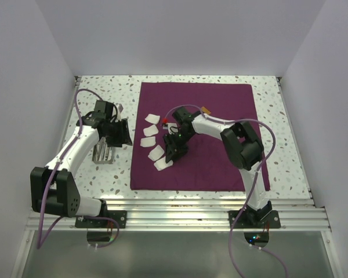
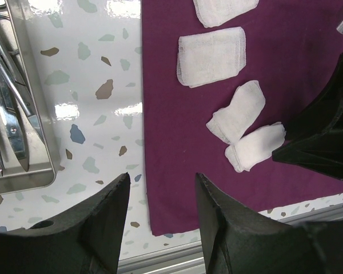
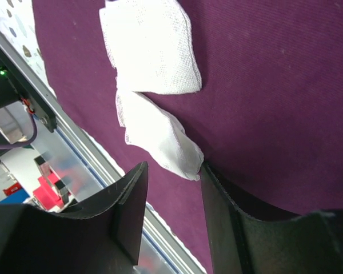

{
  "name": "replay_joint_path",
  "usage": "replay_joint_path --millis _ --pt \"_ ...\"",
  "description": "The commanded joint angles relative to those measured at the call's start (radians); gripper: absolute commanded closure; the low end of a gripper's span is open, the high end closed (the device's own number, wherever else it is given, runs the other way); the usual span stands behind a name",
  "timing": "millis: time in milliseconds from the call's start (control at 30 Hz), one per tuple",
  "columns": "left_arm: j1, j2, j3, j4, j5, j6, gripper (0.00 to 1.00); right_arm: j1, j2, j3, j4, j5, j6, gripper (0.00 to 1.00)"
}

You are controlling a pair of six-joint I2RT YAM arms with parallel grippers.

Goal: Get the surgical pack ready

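Note:
The maroon cloth (image 1: 220,145) lies flat on the table. Several white gauze squares sit in a column on its left part, the nearest one (image 1: 162,164) at the bottom. My right gripper (image 1: 174,152) hovers low just beside that one. In the right wrist view the gripper (image 3: 174,165) is open, and the corner of this gauze (image 3: 154,134) touches the tip of one finger (image 3: 217,188); nothing lies between the fingers. Another gauze (image 3: 151,45) lies just beyond. My left gripper (image 2: 163,180) is open and empty over the cloth's left edge. The metal tray (image 2: 31,103) holds steel scissors (image 2: 6,85).
A small orange strip (image 1: 206,109) lies on the far part of the cloth. The aluminium rail (image 1: 174,202) runs along the near table edge. White walls close in the left, right and back.

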Motion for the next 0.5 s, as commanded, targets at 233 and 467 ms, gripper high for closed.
replay_joint_path --millis 233,467 --pt "-0.002 -0.020 0.024 0.024 0.019 0.020 0.47 0.021 0.030 0.048 0.046 -0.047 0.028 0.65" --pt "0.000 -0.024 0.021 0.025 0.025 0.020 0.46 0.022 0.024 0.051 0.031 -0.014 0.034 0.80"
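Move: The nearest gauze lies with its free right end practically between the right fingertips, its middle about 2 cm to the left, level fore and aft and some 1 cm below. The next gauze sits about 5 cm left and 4 cm ahead of the right hand, and a third roughly 8 cm left and 8 cm ahead. From the idle left hand the nearest gauze is about 14 cm right, 6 cm back and 10 cm down. Ease the right gripper about 1.5 cm to the left over the near gauze's right end, sinking a mere half centimetre late on, and close the fingers from nearly half open to about a fifth, pinching the cloth between the tips. Keep the wrist's slanting attitude as it is. ##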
